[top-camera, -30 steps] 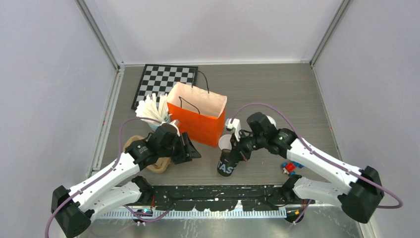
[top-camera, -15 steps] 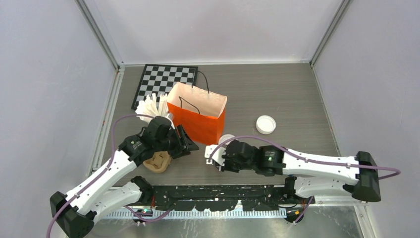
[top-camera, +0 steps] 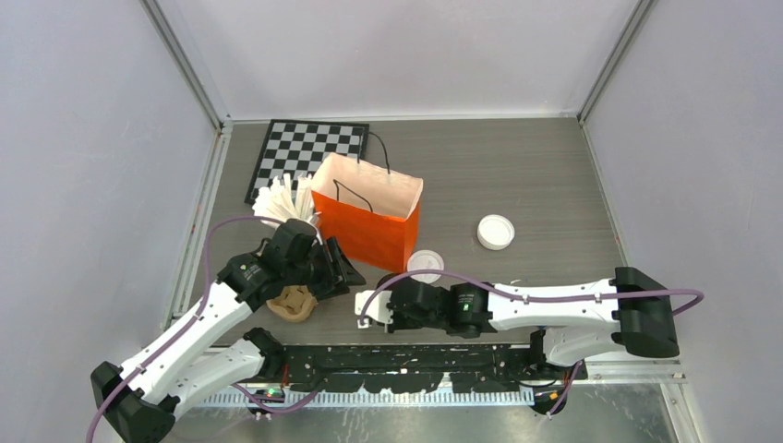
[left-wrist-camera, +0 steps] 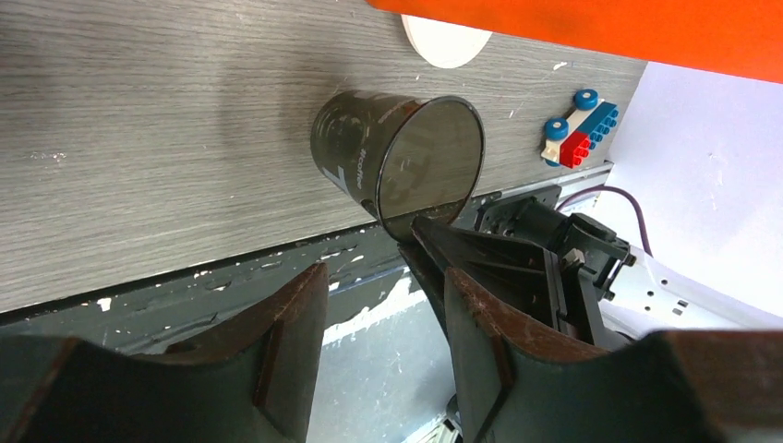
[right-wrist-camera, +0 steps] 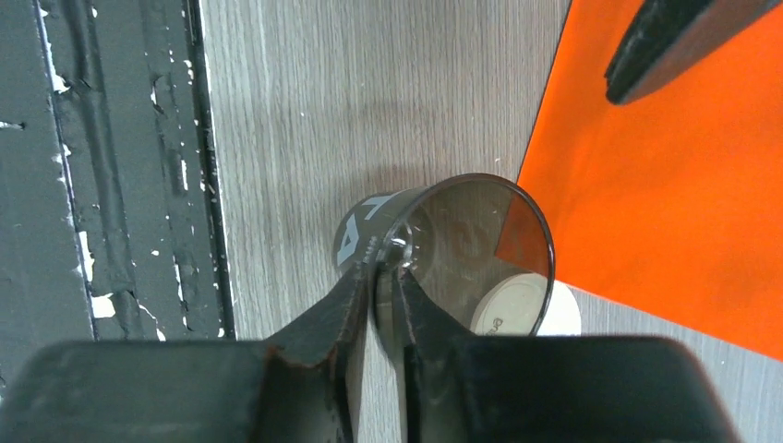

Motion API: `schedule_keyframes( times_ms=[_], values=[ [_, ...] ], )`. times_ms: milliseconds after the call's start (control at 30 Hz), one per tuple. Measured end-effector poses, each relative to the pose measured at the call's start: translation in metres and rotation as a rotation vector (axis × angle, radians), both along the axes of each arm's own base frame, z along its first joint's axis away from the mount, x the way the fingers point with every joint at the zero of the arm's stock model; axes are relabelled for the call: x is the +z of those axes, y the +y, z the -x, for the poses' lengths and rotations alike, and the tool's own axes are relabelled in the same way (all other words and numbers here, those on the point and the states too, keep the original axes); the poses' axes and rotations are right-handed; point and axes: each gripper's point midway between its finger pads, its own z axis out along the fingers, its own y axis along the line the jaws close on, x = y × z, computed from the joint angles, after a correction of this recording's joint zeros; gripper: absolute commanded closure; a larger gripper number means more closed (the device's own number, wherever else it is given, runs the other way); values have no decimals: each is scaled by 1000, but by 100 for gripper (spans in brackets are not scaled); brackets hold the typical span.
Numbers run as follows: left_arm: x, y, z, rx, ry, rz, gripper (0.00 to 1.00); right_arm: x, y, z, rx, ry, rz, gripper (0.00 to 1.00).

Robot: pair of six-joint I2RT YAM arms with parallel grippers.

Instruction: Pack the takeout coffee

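Note:
A dark see-through takeout coffee cup (right-wrist-camera: 434, 245) with pale print stands upright on the wooden table, its mouth facing my right wrist camera. My right gripper (right-wrist-camera: 380, 272) is slightly open around its rim, one finger inside and one outside. The left wrist view shows the same cup (left-wrist-camera: 369, 152) between the orange paper bag (left-wrist-camera: 600, 23) and the black rail. My left gripper (left-wrist-camera: 383, 277) hangs open and empty above it, left of the bag (top-camera: 369, 221). A white lid (top-camera: 426, 265) lies at the bag's foot and another lid (top-camera: 496, 232) lies farther right. From above, my right gripper (top-camera: 379, 303) hides the cup.
A checkerboard (top-camera: 309, 152) lies at the back left. A light-blue cup of white sticks (top-camera: 286, 208) stands beside the bag. A tan object (top-camera: 294, 303) sits under my left arm. A toy brick car (left-wrist-camera: 577, 129) lies near the rail (top-camera: 406, 360).
My right arm has swung left and low along the near edge. My left gripper has drawn back slightly towards the bag.

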Motion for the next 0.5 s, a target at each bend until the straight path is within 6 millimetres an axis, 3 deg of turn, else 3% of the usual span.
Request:
schedule_keyframes(
  times_ms=[67,167,333,500],
  values=[
    [-1,0,0,-1,2,-3,49,2,2,3,5,-1,-10,60],
    [-1,1,1,-5,2,-6,48,6,2,6,1,-1,-23,54],
    [0,-2,0,-24,-8,1,47,27,-8,9,-37,14,-77,53],
    [2,-7,-3,-34,-15,17,47,63,-23,6,-204,78,-231,53]
  ],
)
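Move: The cup stands with its near-right rim still between the right fingertips, its middle about 3 cm ahead, 3 cm left and 5 cm below that hand. The white lid on the table is some 8 cm farther out than the cup and 7 cm to its right. The orange bag stands roughly 17 cm ahead of the right hand and 8 cm left. From the left hand, the cup is level, some 6 cm right and 10 cm lower. Let go of the cup's rim: spread the right fingers to about half open, then lift the right gripper clear, about 6 cm up, gathering speed and veering some 2 cm to the right as it climbs. Late in the lift, turn the wrist about 15 degrees, its left side rising and the hand swinging clockwise. ##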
